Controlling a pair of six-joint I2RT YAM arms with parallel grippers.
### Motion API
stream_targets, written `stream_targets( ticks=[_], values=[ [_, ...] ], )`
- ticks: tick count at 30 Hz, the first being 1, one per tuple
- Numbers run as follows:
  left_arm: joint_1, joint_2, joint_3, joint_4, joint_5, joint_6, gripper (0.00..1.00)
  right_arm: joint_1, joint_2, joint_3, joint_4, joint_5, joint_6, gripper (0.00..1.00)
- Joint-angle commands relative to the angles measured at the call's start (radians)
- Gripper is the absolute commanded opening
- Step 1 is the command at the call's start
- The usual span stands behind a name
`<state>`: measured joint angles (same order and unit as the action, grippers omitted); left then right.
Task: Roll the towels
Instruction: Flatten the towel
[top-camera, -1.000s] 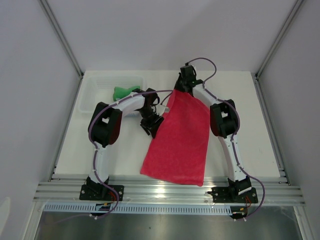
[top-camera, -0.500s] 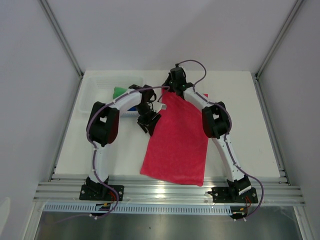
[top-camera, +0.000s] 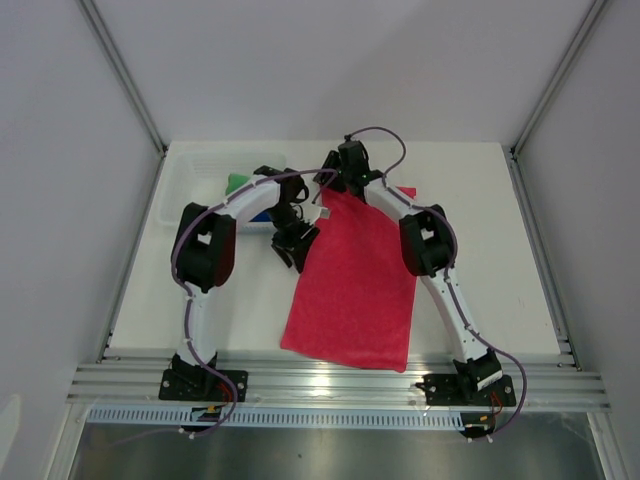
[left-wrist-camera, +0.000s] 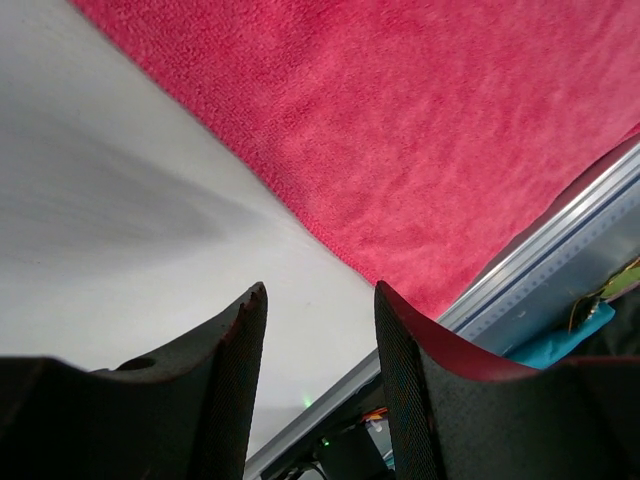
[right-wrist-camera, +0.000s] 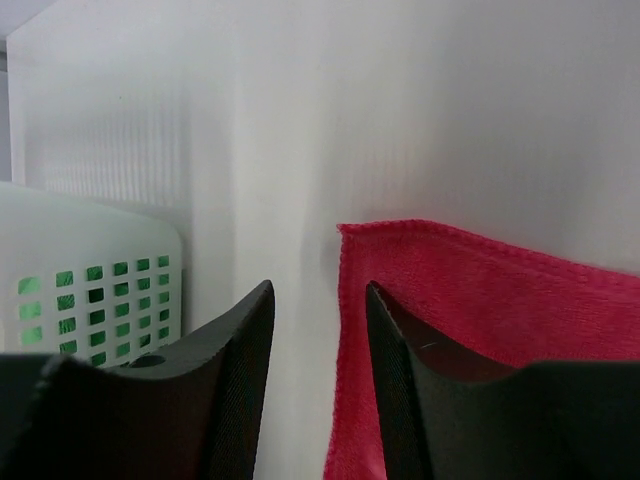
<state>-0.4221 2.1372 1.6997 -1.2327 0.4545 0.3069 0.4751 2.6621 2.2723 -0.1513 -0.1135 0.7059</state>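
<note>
A pink towel (top-camera: 355, 290) lies spread flat down the middle of the table, its near edge at the front rail. My right gripper (top-camera: 333, 184) hovers at the towel's far left corner, open. In the right wrist view the pink towel's (right-wrist-camera: 470, 300) corner edge runs just inside the right finger, and my right gripper (right-wrist-camera: 320, 285) grips nothing. My left gripper (top-camera: 297, 250) sits open beside the towel's left edge. In the left wrist view my left gripper (left-wrist-camera: 320, 290) has only bare table between its fingers, with the pink towel (left-wrist-camera: 420, 130) beyond. A green towel (top-camera: 237, 183) rests in the basket.
A white plastic basket (top-camera: 180, 190) stands at the back left, and its perforated wall (right-wrist-camera: 90, 290) is close to the right gripper's left side. The metal front rail (top-camera: 340, 385) runs along the table's near edge. White enclosure walls stand on the other three sides.
The right gripper carried the towel's far corner leftward, then opened and let it go. The left arm edged slightly toward the back and stayed open.
</note>
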Motion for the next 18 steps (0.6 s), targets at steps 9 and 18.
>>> stream_targets(
  ticks=[9,18],
  values=[
    [-0.029,-0.042,0.037,-0.002,0.07,0.028,0.5,-0.257,-0.508,-0.408,-0.142,0.055,-0.213,0.0],
    [-0.043,-0.046,0.012,0.006,0.039,0.028,0.5,-0.354,-0.484,-0.562,-0.244,0.074,-0.298,0.0]
  ],
)
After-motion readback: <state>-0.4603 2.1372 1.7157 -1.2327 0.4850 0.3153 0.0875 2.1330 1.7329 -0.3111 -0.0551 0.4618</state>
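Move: The red towel's far right corner lies about 26 cm to the right of the right gripper, some 2 cm back and 3 cm lower. The towel's far left corner is just under and beyond these fingertips, roughly 2 cm ahead, 1 cm left and 3 cm down. The white basket's middle stands about 28 cm to the left and 4 cm back. From the left gripper, the far right corner lies roughly 25 cm ahead and 30 cm right, some 4 cm below. Leave the towel's far left corner and sweep the right gripper fast to the right, about 28 cm along the far edge to above the far right corner, drawing back some 3 cm. Arc up about 10 cm, then start sinking, shut the half-open fingers on the way and swing them some 15 degrees clockwise. Ease the left gripper, still half open, barely 2 cm right at the left edge. ##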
